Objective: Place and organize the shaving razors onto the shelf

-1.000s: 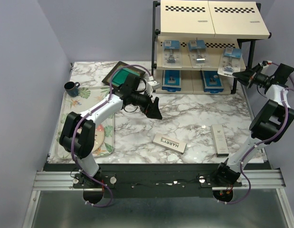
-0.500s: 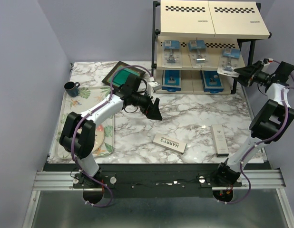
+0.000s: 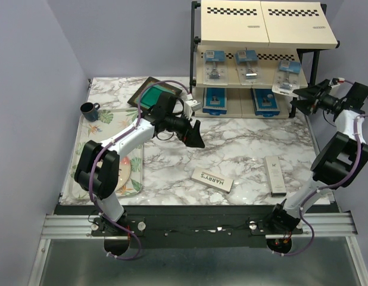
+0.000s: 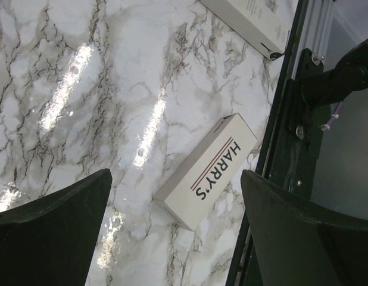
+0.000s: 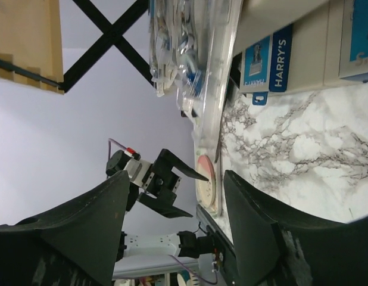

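Observation:
The shelf (image 3: 231, 27) stands at the back right. On its middle tier lie three clear blister packs of shaving razors (image 3: 215, 64) (image 3: 246, 64), the right one (image 3: 288, 76) slightly askew. Two dark-blue boxes (image 3: 214, 101) (image 3: 264, 102) sit on the bottom tier. Two white HARRY'S boxes (image 3: 212, 179) (image 3: 274, 174) lie on the marble table. My right gripper (image 3: 301, 100) is open just right of the askew pack (image 5: 190, 59) and apart from it. My left gripper (image 3: 195, 136) hangs open over the table, above one HARRY'S box (image 4: 208, 170).
A floral tray (image 3: 92, 131) with a plate lies at the left, a dark mug (image 3: 89, 110) at its far end. A dark frame with a green centre (image 3: 151, 94) lies behind the left arm. The table's near edge rail (image 4: 291, 119) runs close to the HARRY'S box.
My right gripper has opened, let go of the right blister pack and drawn back to the right. The pack stays on the middle tier. The left arm has barely shifted.

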You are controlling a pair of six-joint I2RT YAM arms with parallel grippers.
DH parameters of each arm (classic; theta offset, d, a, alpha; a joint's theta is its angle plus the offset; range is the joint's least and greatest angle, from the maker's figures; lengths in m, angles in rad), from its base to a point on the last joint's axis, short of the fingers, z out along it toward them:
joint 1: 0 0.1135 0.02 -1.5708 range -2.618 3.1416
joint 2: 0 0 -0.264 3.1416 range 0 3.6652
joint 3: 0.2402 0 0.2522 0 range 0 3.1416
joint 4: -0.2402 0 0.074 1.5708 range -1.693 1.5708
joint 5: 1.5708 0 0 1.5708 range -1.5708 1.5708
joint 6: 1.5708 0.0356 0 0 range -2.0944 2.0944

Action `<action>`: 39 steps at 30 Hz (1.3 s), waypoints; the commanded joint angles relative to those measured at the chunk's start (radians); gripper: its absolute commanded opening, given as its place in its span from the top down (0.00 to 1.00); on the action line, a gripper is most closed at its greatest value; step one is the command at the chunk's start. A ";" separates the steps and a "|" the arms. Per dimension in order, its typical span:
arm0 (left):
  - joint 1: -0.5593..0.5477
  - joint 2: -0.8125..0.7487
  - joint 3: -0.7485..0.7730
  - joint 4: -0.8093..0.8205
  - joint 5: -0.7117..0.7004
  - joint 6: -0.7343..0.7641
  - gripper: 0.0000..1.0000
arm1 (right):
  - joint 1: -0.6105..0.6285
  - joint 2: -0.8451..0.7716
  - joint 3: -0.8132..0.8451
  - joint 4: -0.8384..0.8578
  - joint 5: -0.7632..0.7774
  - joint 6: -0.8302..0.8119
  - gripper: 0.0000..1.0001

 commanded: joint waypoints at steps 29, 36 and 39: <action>-0.003 -0.134 -0.120 0.139 -0.297 -0.061 0.02 | 0.267 -0.195 0.070 -0.328 0.925 -0.566 0.99; -0.003 -0.103 -0.094 0.138 -0.297 -0.069 0.02 | 0.267 -0.135 0.142 -0.329 0.977 -0.587 0.99; -0.003 -0.097 -0.085 0.138 -0.289 -0.072 0.02 | 0.265 -0.109 0.185 -0.336 1.004 -0.598 1.00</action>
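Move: The right hand, empty and open, is beside the near edge of the razor pack on the middle shelf's right end; the pack's middle lies about 7 cm ahead, 3 cm left and roughly level. The next razor pack is some 11 cm ahead and 16 cm left, at similar height; the boxed razor below lies about 5 cm ahead, 8 cm left and 14 cm down. From the left hand, the right-end pack is roughly 19 cm ahead, 31 cm right and 9 cm up. The right hand's shut fingertips come against the near edge of the right-end razor pack and push it forward. Before that, the hand backs off about 5 cm and swings left while shutting, then returns forward some 8 cm and rightward, sinking slightly as the wrist tips the fingers down about 50 degrees. The open left hand shifts a little forward and left. ##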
